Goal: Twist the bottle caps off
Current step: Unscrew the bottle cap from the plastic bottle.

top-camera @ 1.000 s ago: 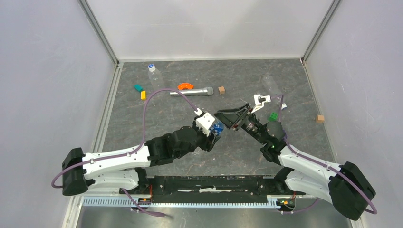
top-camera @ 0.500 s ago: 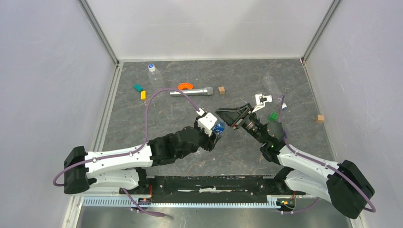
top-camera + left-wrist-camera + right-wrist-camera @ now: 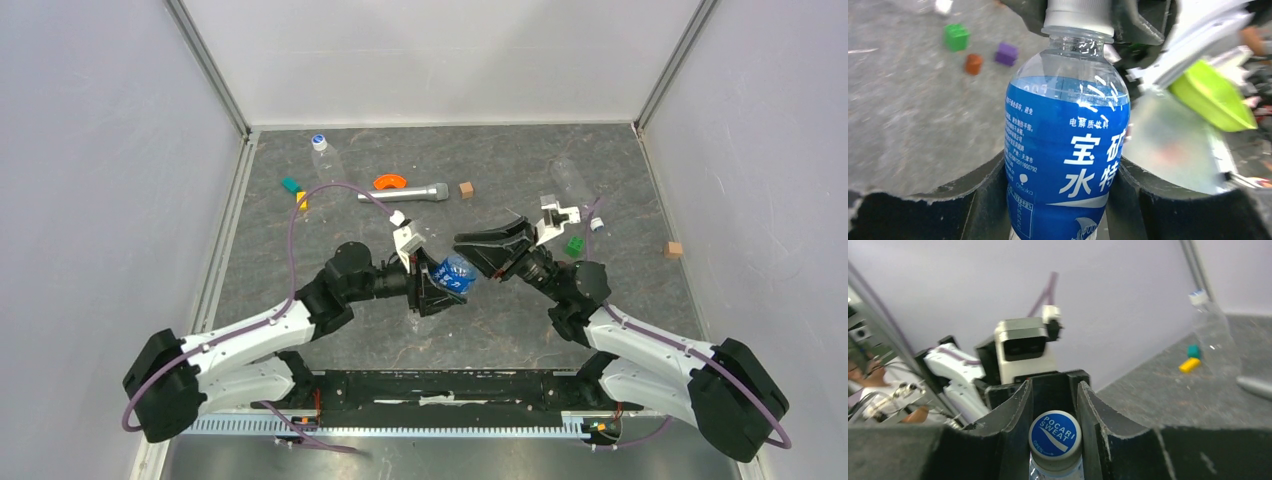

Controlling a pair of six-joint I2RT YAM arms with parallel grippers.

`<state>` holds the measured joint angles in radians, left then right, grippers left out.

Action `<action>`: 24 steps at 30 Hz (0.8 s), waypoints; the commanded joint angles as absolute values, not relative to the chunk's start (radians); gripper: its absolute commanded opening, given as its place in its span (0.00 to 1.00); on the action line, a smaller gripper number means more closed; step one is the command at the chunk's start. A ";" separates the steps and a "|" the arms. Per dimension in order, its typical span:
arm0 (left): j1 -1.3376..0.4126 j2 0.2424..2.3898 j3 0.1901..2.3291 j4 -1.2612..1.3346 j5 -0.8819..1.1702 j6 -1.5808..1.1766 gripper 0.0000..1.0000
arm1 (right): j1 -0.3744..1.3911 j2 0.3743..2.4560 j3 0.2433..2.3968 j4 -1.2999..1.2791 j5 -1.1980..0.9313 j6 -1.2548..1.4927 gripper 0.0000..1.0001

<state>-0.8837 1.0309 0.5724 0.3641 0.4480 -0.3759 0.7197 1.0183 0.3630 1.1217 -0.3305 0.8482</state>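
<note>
My left gripper is shut on the short blue-label bottle, its fingers pressing the label on both sides. The bottle's neck points at my right gripper, which is shut on its bottle cap, white rim and blue top between the two black fingers. A clear bottle with its cap on stands at the back left. Another clear bottle lies at the back right, with its cap on.
A silver cylinder, an orange curved piece and a brown cube lie at the back middle. Teal and yellow blocks are at the left, a green block and another brown cube at the right. Walls enclose three sides.
The right jaws have closed onto the cap. The left arm has swung its wrist round, so the bottle now lies more sideways towards the right gripper.
</note>
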 commanded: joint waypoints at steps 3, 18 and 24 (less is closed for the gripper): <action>-0.782 1.070 0.477 0.949 0.649 -0.746 0.02 | 0.727 1.001 0.387 1.627 -0.595 0.941 0.00; -0.912 0.880 0.659 0.082 0.097 -0.235 0.02 | 0.718 0.747 0.383 0.828 -0.099 0.762 0.81; -1.084 0.923 0.730 -0.023 -0.176 -0.154 0.02 | 0.719 0.792 0.432 0.759 -0.114 0.797 0.82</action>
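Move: The cap is already between the right fingers, practically at that hand point. The bottle's labelled body, still in the left gripper, lies about 5 cm back, 1 cm left and 9 cm below the right hand. From the left hand the cap is some 5 cm forward, 2 cm right and 10 cm up. The wooden block lies about 27 cm ahead of the right hand, 3 cm to its right and 30 cm down; the microphone is 17 cm left of that block, about level with it. Keep both grips and carry bottle and cap together back about 4 cm and up 3, the left wrist turning clockwise and the right counter-clockwise. Then open the right gripper wide to let go of the cap and draw it right and forward, turning back clockwise, while the left brings the bottle forward about 5 cm and slightly left, swinging counter-clockwise some 30 degrees. ##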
